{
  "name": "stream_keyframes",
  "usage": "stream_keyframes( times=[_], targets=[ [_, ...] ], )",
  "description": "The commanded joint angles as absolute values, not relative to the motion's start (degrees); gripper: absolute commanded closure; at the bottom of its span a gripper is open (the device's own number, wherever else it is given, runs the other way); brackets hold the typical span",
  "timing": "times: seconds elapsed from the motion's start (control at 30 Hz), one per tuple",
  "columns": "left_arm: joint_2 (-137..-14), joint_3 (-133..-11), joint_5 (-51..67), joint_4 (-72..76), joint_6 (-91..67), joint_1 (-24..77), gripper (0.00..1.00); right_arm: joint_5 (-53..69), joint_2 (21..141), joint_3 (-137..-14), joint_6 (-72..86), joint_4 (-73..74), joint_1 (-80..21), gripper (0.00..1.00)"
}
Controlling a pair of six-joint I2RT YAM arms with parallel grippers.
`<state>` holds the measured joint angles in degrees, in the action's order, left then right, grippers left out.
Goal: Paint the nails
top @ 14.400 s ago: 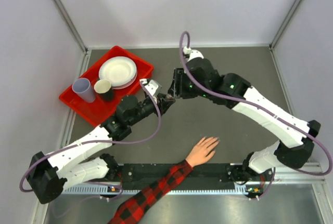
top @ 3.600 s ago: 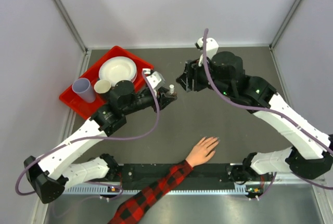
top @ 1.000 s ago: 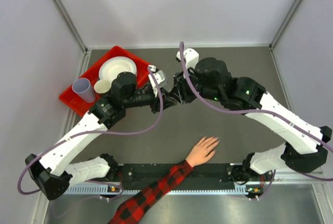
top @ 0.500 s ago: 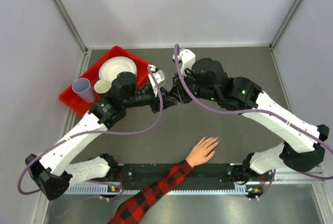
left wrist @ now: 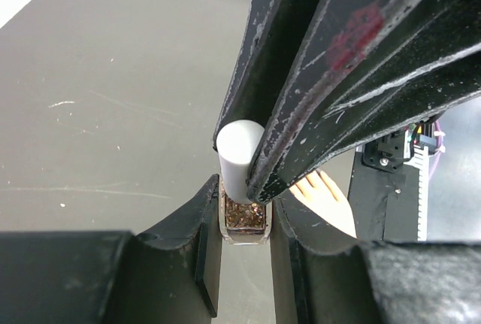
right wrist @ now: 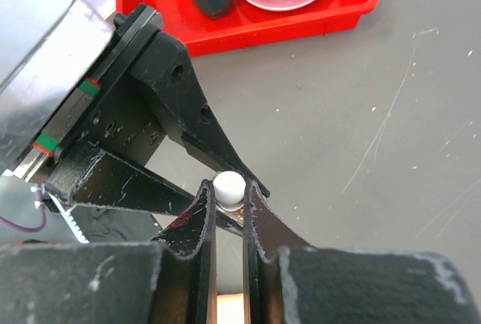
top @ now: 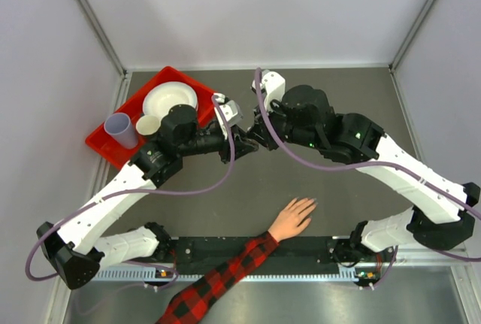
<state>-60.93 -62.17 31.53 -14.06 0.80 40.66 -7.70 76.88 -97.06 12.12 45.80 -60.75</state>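
My left gripper (left wrist: 244, 213) is shut on a small glass nail polish bottle (left wrist: 244, 220) with brown glitter inside, held above the table. Its white cap (left wrist: 239, 155) points toward the right arm. My right gripper (right wrist: 229, 193) is shut on that white cap (right wrist: 229, 186), both pads pressing its sides. In the top view the two grippers meet at mid-table, the left gripper (top: 239, 143) against the right gripper (top: 255, 130). A peach hand (top: 293, 217) with spread fingers and a plaid sleeve (top: 225, 275) lies near the front edge. Its nails (top: 310, 204) are too small to make out.
A red tray (top: 105, 151) at the back left holds white plates (top: 170, 100), a lavender cup (top: 120, 128) and a dark cup (top: 150, 125). Grey walls enclose the table on three sides. The arm bases and a black rail (top: 316, 252) line the near edge.
The right gripper has closed from partly open onto the white cap. Its arm shifted slightly right. The left gripper kept its hold on the bottle.
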Motion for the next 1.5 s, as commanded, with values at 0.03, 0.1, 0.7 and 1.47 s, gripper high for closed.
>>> stream_keyframes(
  times=[0.03, 0.1, 0.7, 1.47],
  targets=[
    [-61.61, -62.05, 34.35, -12.3, 0.7, 40.52, 1.0, -7.04, 73.3, -96.77, 6.86, 40.96, -62.49, 1.0],
    [-61.79, -61.96, 35.06, -12.22, 0.88, 40.52, 1.0, -4.76, 72.52, -96.07, 5.02, 40.26, -62.49, 1.0],
    [-59.15, -61.26, 56.7, -15.02, 8.44, 40.52, 1.0, 20.13, 67.14, -88.41, -10.55, 35.32, -62.4, 1.0],
    [-58.45, -61.87, 51.15, -17.4, 10.37, 40.52, 1.0, 7.39, 65.83, -89.3, -5.98, 37.88, -62.4, 1.0]
  ],
)
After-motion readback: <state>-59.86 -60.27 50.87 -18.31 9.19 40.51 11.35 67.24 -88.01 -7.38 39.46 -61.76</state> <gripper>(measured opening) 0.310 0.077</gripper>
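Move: The left gripper holds the nail polish bottle upright, with the white cap about 4 cm straight above its hand point; the bottle thus lies about 4 cm straight below the right hand point, whose fingers are shut on the cap. The human hand with the nails to paint lies on the table roughly 12 cm back and 14 cm to the right of both grippers, some 30 cm below the left and 34 below the right. Bring both grippers back towards the base together by about 6 cm, keeping hold of bottle and cap, with the left turning clockwise some 20 degrees and the right counter-clockwise nearly 30. As they go, lift the right slightly, its fingertips tilting up towards level, and let the left sink a little, to draw the cap up off the bottle. ##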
